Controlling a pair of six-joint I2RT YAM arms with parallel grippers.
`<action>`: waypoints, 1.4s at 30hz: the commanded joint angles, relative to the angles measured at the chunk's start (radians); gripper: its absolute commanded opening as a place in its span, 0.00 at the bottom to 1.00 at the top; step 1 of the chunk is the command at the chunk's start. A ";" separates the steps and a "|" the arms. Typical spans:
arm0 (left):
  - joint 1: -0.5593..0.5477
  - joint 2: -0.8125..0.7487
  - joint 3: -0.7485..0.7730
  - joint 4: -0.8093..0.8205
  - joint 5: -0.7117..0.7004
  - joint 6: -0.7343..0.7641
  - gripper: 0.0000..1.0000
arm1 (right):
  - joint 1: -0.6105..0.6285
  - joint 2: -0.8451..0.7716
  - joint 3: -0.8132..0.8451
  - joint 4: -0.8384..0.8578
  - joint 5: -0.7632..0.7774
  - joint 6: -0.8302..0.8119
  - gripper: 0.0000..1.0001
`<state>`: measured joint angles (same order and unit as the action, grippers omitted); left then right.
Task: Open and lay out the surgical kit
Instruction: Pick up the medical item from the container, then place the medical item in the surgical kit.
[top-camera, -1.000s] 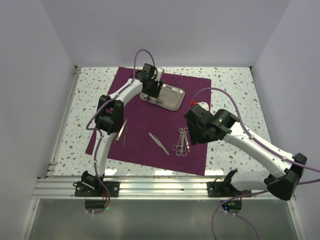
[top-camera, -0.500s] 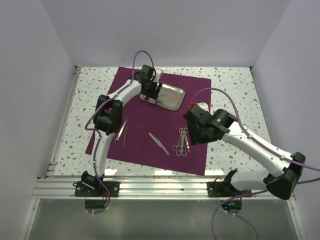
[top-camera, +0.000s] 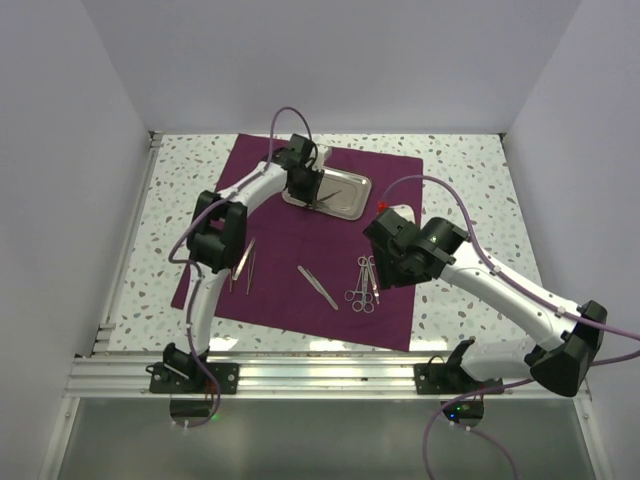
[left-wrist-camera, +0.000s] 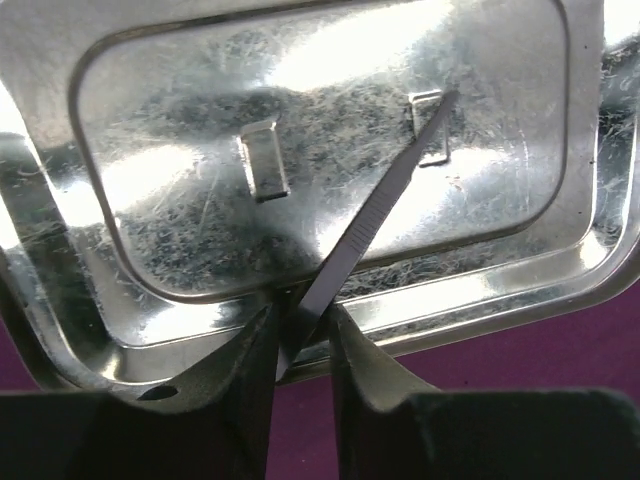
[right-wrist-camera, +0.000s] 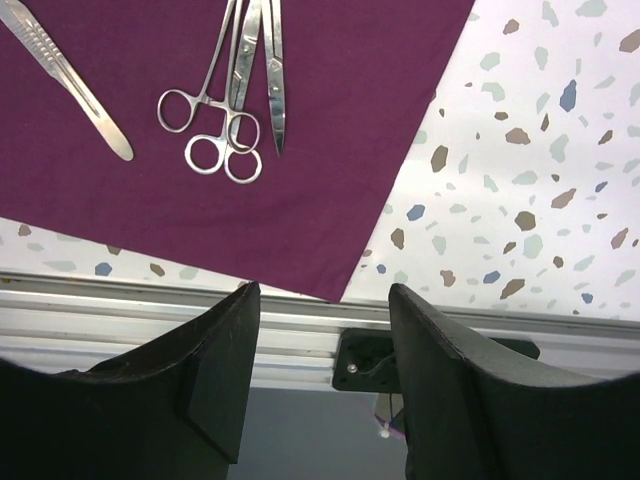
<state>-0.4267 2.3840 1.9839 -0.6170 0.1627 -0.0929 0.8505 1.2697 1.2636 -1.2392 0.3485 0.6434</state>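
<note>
The maroon cloth (top-camera: 300, 240) lies spread flat on the table. The shiny steel tray (top-camera: 340, 195) rests on its far part and fills the left wrist view (left-wrist-camera: 300, 150). My left gripper (top-camera: 304, 186) is at the tray's near rim, closing (left-wrist-camera: 303, 330) on a thin flat silver instrument (left-wrist-camera: 372, 215) that slants out over the tray floor. Tweezers (top-camera: 244, 260), a scalpel handle (top-camera: 317, 286) and scissors with forceps (top-camera: 365, 283) lie on the cloth. My right gripper (top-camera: 392, 268) hovers just right of the scissors and forceps (right-wrist-camera: 235, 100), open and empty (right-wrist-camera: 322, 300).
The aluminium rail (right-wrist-camera: 300, 330) with the arm mounts runs along the near table edge. Speckled tabletop (right-wrist-camera: 520, 160) shows right of the cloth's near right corner. White walls close in the left, back and right sides.
My left gripper has shifted slightly toward the near side at the tray's rim, closing on the instrument. My right arm has barely moved.
</note>
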 joint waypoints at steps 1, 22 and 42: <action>-0.044 0.096 -0.037 -0.200 -0.053 -0.036 0.29 | -0.002 0.008 0.017 0.030 0.003 -0.005 0.58; -0.086 -0.013 0.081 -0.260 -0.270 -0.102 0.00 | -0.016 -0.023 0.040 0.055 0.067 -0.033 0.56; -0.256 -0.890 -0.881 -0.057 -0.081 -0.579 0.00 | -0.053 0.022 0.063 0.199 0.047 0.012 0.55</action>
<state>-0.6643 1.5017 1.2106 -0.7193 0.0303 -0.5545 0.8017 1.3197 1.3529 -1.0672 0.3992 0.6239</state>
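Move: The dark tweezers lie slantwise in the tray, with their near end between my left fingers; their middle is about 2 cm ahead, 4 cm to the right and 1 cm below. The tray's middle is some 3 cm ahead and 4 cm right. On the drape, the two scalpels lie about 25 cm back and 2 cm right; the thin instruments, roughly 18 cm back and 14 cm left. From my right hand the tweezers are around 33 cm ahead, 13 cm left and 17 cm down. I close my left fingers from part open and pinch the near end of the tweezers, shifting only about a centimetre right and slightly down. Still gripping, I lift them out and swing back some 23 cm towards the scalpels, climbing to roughly 14 cm before starting to sink, wrist turning a little counter-clockwise. My empty right hand goes forward about 5 cm, rising and edging left, fingers tipping outward. ##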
